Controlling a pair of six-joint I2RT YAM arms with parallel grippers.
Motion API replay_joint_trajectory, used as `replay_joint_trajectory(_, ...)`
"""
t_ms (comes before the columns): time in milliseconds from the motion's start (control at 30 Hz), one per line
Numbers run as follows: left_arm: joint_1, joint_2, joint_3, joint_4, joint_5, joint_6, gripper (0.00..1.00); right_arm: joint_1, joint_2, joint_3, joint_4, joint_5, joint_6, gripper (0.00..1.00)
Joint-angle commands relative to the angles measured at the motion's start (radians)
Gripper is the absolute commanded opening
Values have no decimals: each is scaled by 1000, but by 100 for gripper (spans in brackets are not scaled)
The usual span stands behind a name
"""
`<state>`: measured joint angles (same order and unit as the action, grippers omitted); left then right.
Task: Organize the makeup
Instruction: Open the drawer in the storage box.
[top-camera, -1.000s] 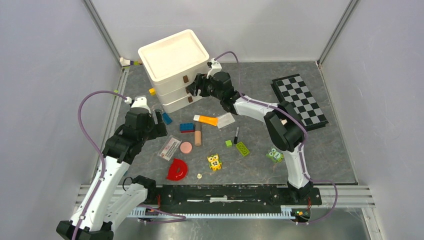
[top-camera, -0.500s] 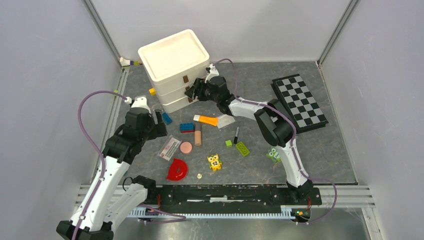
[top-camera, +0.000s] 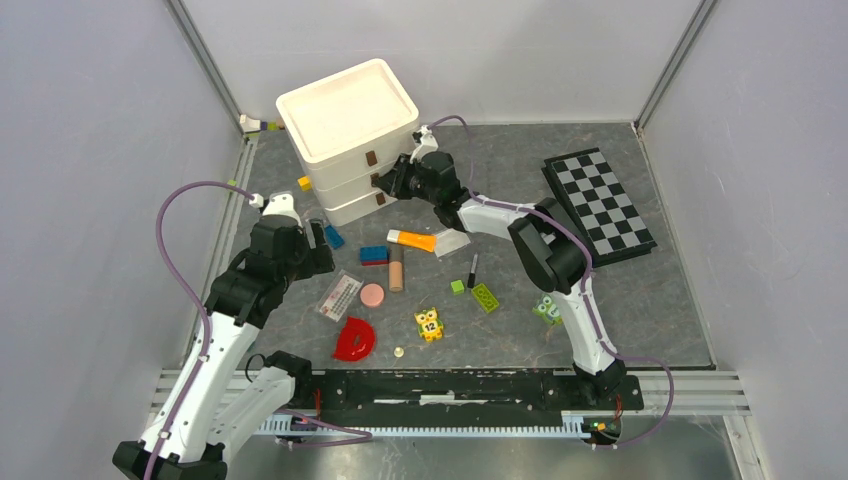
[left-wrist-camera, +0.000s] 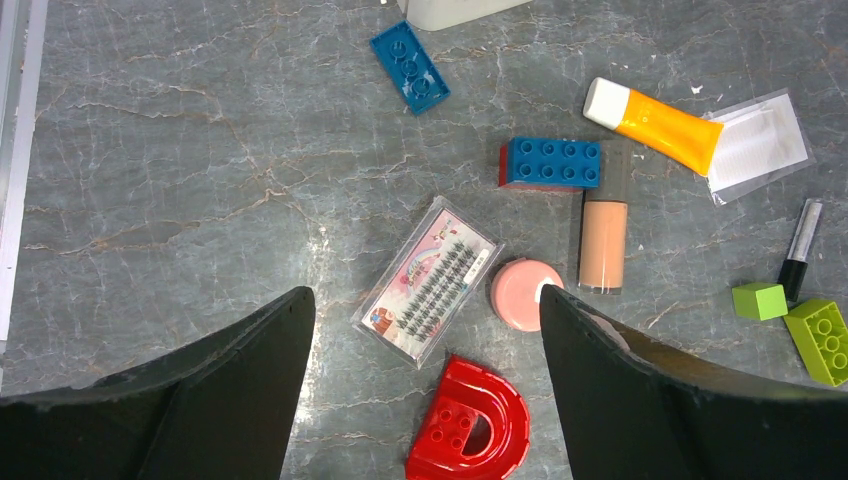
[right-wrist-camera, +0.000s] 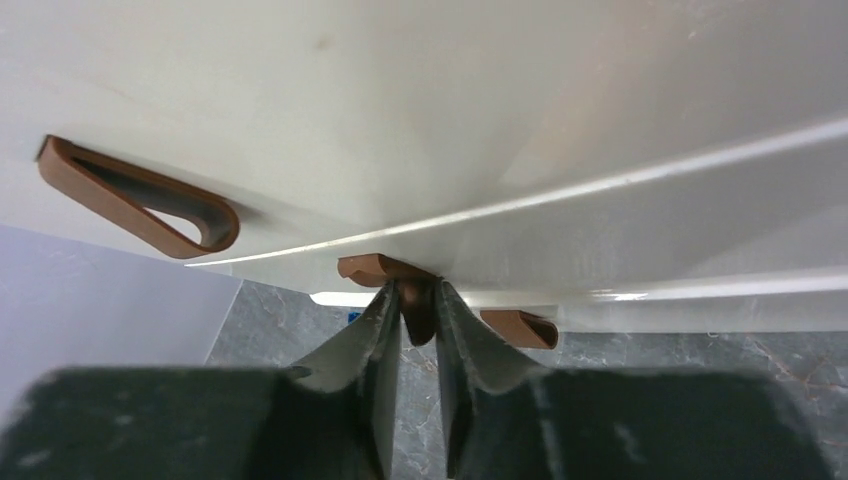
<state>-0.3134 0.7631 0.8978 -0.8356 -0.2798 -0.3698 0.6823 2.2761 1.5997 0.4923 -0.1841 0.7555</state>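
The makeup lies loose on the grey table: an orange tube (left-wrist-camera: 655, 122) with a white cap, a beige stick (left-wrist-camera: 603, 243), a pink disc (left-wrist-camera: 522, 293), a black pencil (left-wrist-camera: 798, 256), a clear packet (left-wrist-camera: 758, 143) and a lash packet (left-wrist-camera: 430, 281). My left gripper (left-wrist-camera: 425, 295) hangs open above the lash packet and the disc, holding nothing. My right gripper (right-wrist-camera: 418, 295) is shut on the brown handle (right-wrist-camera: 365, 268) of the middle drawer of the white drawer unit (top-camera: 345, 120). All three drawers look closed.
A checkerboard (top-camera: 598, 203) lies at the back right. Toy bricks (top-camera: 374, 254), owl blocks (top-camera: 429, 324) and a red half-ring (top-camera: 355, 340) are scattered among the makeup. The drawer unit stands at the back left near the wall.
My right gripper has shut on the middle drawer's handle. The left arm and the makeup have not moved.
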Motion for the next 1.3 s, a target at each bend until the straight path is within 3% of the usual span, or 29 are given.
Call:
replay_joint_trajectory(0, 5, -4, 1, 28, -1, 46, 89, -7, -38, -14, 64, -27, -13, 16)
replay_joint_trajectory(67, 4, -2, 2, 29, -1, 46, 89, -10, -46, -23, 72, -42, -20, 5)
replay_joint_trajectory(167, 4, 2, 1, 29, 2, 46, 89, -15, -76, -47, 59, -67, -49, 0)
replay_joint_trajectory(433, 4, 4, 1, 29, -1, 46, 89, -17, -273, -285, 103, -70, -134, 0)
replay_joint_trajectory(767, 4, -2, 1, 29, -2, 45, 89, -12, -407, -489, 108, -104, -156, 0)
replay_joint_trajectory(1200, 4, -3, 1, 27, -2, 45, 89, 0, -542, -661, 103, -84, -172, 0)
replay_joint_trajectory(1267, 5, -3, 1, 27, -3, 45, 89, 2, -544, -653, 70, -74, -186, 5)
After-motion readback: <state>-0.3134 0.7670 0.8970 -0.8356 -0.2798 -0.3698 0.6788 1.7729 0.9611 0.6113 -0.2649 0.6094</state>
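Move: The middle drawer's brown handle is right at the right hand, between its nearly closed fingers. The top handle sits about 6 cm above it and 1 cm farther left, at the same distance out. The orange tube lies some 6 cm back, 6 cm right and 12 cm below the hand. From the left hand, the middle handle is roughly 22 cm ahead, 12 cm right and 7 cm lower. The right fingers pinch shut on the middle drawer's handle and pull it about 14 cm back and right. ##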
